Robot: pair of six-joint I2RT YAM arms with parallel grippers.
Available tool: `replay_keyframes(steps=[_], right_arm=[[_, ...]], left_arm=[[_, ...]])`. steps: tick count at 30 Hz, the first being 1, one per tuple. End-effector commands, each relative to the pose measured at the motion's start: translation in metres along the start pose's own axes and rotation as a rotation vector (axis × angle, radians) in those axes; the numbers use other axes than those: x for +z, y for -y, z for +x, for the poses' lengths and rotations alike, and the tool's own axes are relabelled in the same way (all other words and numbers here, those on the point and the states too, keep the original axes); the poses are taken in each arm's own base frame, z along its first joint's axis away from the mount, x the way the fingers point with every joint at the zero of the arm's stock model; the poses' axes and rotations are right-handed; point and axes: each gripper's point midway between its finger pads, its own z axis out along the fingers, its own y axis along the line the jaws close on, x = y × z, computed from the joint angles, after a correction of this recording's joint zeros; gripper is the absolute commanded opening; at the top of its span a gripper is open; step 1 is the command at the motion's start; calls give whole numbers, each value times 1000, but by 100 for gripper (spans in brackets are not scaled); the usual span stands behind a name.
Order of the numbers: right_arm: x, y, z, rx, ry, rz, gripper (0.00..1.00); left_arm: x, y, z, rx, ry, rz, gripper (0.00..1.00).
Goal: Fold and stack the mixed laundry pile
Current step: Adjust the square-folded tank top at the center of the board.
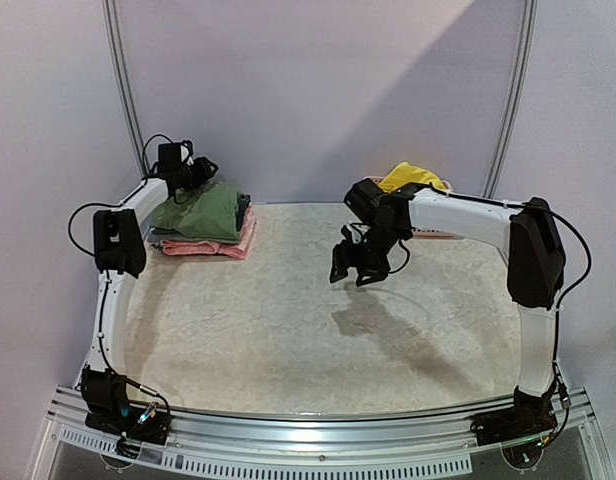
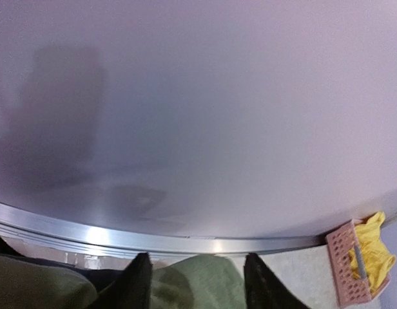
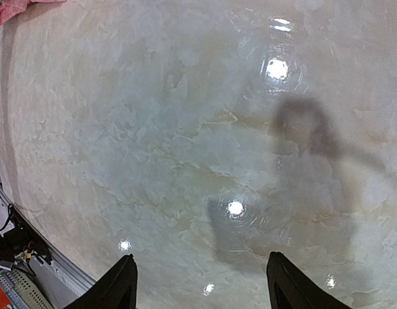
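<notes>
At the back left, the folded olive-green shirt [image 1: 206, 210] lies on top of a folded pink garment [image 1: 233, 243]. My left gripper [image 1: 196, 172] hangs at the shirt's far edge. In the left wrist view its jaws stand apart around a hump of the green shirt [image 2: 202, 283], with a strip of table showing beside the right finger [image 2: 261, 288]. The yellow shorts [image 1: 412, 177] sit in the pink lattice basket [image 2: 348, 270] at the back right, also seen as yellow shorts [image 2: 374, 252]. My right gripper [image 1: 356, 265] hovers open above the bare table [image 3: 185, 129], holding nothing.
The back wall [image 2: 198, 96] and a metal rail [image 2: 153, 241] run close behind the left gripper. The right forearm [image 1: 458, 215] passes in front of the basket. A corner of the pink garment [image 3: 11, 9] shows in the right wrist view.
</notes>
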Motion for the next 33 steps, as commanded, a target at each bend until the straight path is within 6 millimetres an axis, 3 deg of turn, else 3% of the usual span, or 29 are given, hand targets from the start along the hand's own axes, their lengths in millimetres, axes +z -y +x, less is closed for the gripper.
replay_keyframes(steps=[1,5,9,11,18,22,27,29,30,32,33], right_arm=[[-6,-3,-11,-14,34,2,70],[-19,-12,-23,-30,87,-14,70],[-38,-27,-41,-61,147,-41,70],[-48,-35,-50,-79,177,-55,70],[-90,-56,-83,-132,290,-109,71],[-116,-58,-96,-144,351,-133,74],[-147,-57,-105,-157,422,-150,77],[-157,-56,-108,-163,446,-150,80],[-160,-55,-109,-167,456,-145,83],[-170,-53,-110,-176,484,-131,98],[-175,-52,-111,-181,496,-124,99]], left_arm=[[-52,45,-92,31,192,76,57],[-74,60,-102,40,192,87,67],[-101,76,-101,46,160,100,69],[-123,92,-104,59,155,115,69],[-187,105,-75,95,58,48,77],[-228,112,-62,127,28,12,99],[-272,113,-43,152,0,-49,100],[-284,126,-26,171,-28,-52,100],[-291,130,-19,181,-40,-55,100],[-307,141,-6,209,-61,-61,100],[-311,143,3,216,-79,-65,100]])
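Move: The left hand hovers by the far edge of the green tank top, whose middle lies about 10 cm back, 3 cm left and 7 cm below; the folded pile under the tank top is some 11 cm back, 2 cm left and 12 cm below. From the right hand, the yellow garment in the basket lies roughly 30 cm ahead, 22 cm right and slightly lower, while the tank top is about 29 cm ahead and 42 cm left, a shade lower. Up first and then mostly back, the left hand withdraws from the tank top's far edge, rising some 20 cm and drawing back 25 cm while its fingers spread from half to fully open. The right hand, holding nothing, climbs about 15 cm and reaches forward 8 cm over the bare table, tipping its fingers up and outward by some 25 degrees and opening wider near the end. ##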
